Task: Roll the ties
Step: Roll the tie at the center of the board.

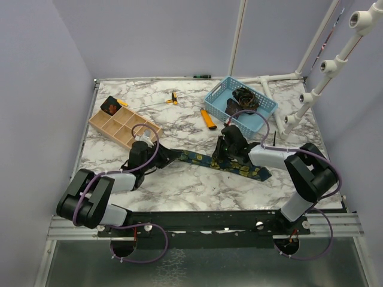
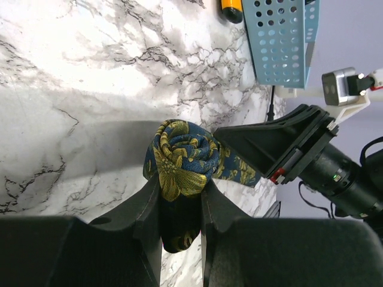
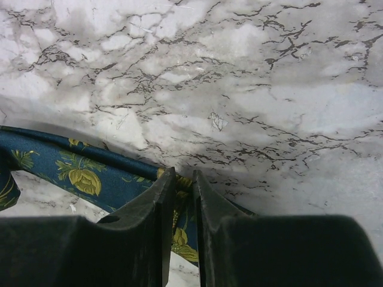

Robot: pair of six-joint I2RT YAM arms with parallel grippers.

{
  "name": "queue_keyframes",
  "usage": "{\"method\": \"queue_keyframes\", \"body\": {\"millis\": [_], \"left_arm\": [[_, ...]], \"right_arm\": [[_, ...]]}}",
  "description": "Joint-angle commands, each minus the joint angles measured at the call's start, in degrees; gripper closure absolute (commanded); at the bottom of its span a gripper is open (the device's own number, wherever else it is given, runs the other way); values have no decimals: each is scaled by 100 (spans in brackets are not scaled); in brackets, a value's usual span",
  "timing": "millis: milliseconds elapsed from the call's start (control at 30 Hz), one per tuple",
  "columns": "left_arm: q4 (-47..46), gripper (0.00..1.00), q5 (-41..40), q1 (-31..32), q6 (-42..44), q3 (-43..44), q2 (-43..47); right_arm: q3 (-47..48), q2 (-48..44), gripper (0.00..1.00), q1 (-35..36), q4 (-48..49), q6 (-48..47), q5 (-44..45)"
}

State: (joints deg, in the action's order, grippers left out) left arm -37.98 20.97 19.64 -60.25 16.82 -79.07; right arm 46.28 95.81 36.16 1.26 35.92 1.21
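Note:
A navy tie with yellow-green flowers (image 1: pixel 239 167) lies as a strip across the middle of the table. Its left end is wound into a coil (image 2: pixel 182 152). My left gripper (image 2: pixel 181 182) is shut on that coil, which bulges out past the fingertips. My right gripper (image 3: pixel 179 174) stands on the strip (image 3: pixel 78 170) further right, its jaws drawn close with a fold of the fabric between them. In the top view the left gripper (image 1: pixel 163 156) and the right gripper (image 1: pixel 222 158) stand a hand's width apart along the tie. A second dark tie (image 1: pixel 244 97) lies coiled in the blue basket (image 1: pixel 216 88).
A wooden compartment tray (image 1: pixel 114 136) stands at the back left. An orange-handled tool (image 1: pixel 208 119) lies beside the basket, and a small yellow tool (image 1: pixel 173 99) lies further back. White pipes (image 1: pixel 311 95) rise at the right edge. The right arm's body (image 2: pixel 281 146) is close to the coil.

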Motion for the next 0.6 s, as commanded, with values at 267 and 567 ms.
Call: {"method": "queue_keyframes", "body": {"millis": [267,567], "left_arm": [[126,100,-1086,485,-505,-962,893],[2451,100,-2691,1315,-588,-1042,2515]], "right_arm": [[-742,-442,77,362,-721,-290,-296],[-1001,-1240,77,529,-1154,-157,-278]]}}
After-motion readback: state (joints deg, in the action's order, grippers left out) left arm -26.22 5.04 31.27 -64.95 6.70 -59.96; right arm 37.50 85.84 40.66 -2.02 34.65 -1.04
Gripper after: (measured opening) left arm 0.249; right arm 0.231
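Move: The left hand already holds the tie's roll at its fingertips; the spot where the right fingers pinch the flat tie is about 16 cm to its right, 2 cm back and 5 cm lower. The divided wooden box sits some 19 cm left and 14 cm ahead of the left hand. From the right hand the roll is about 16 cm left, 2 cm ahead and 4 cm higher, the tie's loose end about 19 cm right and 7 cm back, the orange cutter 20 cm ahead and 3 cm left. Straight back towards the robot, both hands draw the tie together by about 6 cm, the 16 cm or so between them hardly changing. The left keeps its grip on the roll and sinks roughly 2 cm on the way; the right keeps pinching the flat tie's far edge, staying level just over the table and turning slightly counter-clockwise. Neither hand opens or closes. ##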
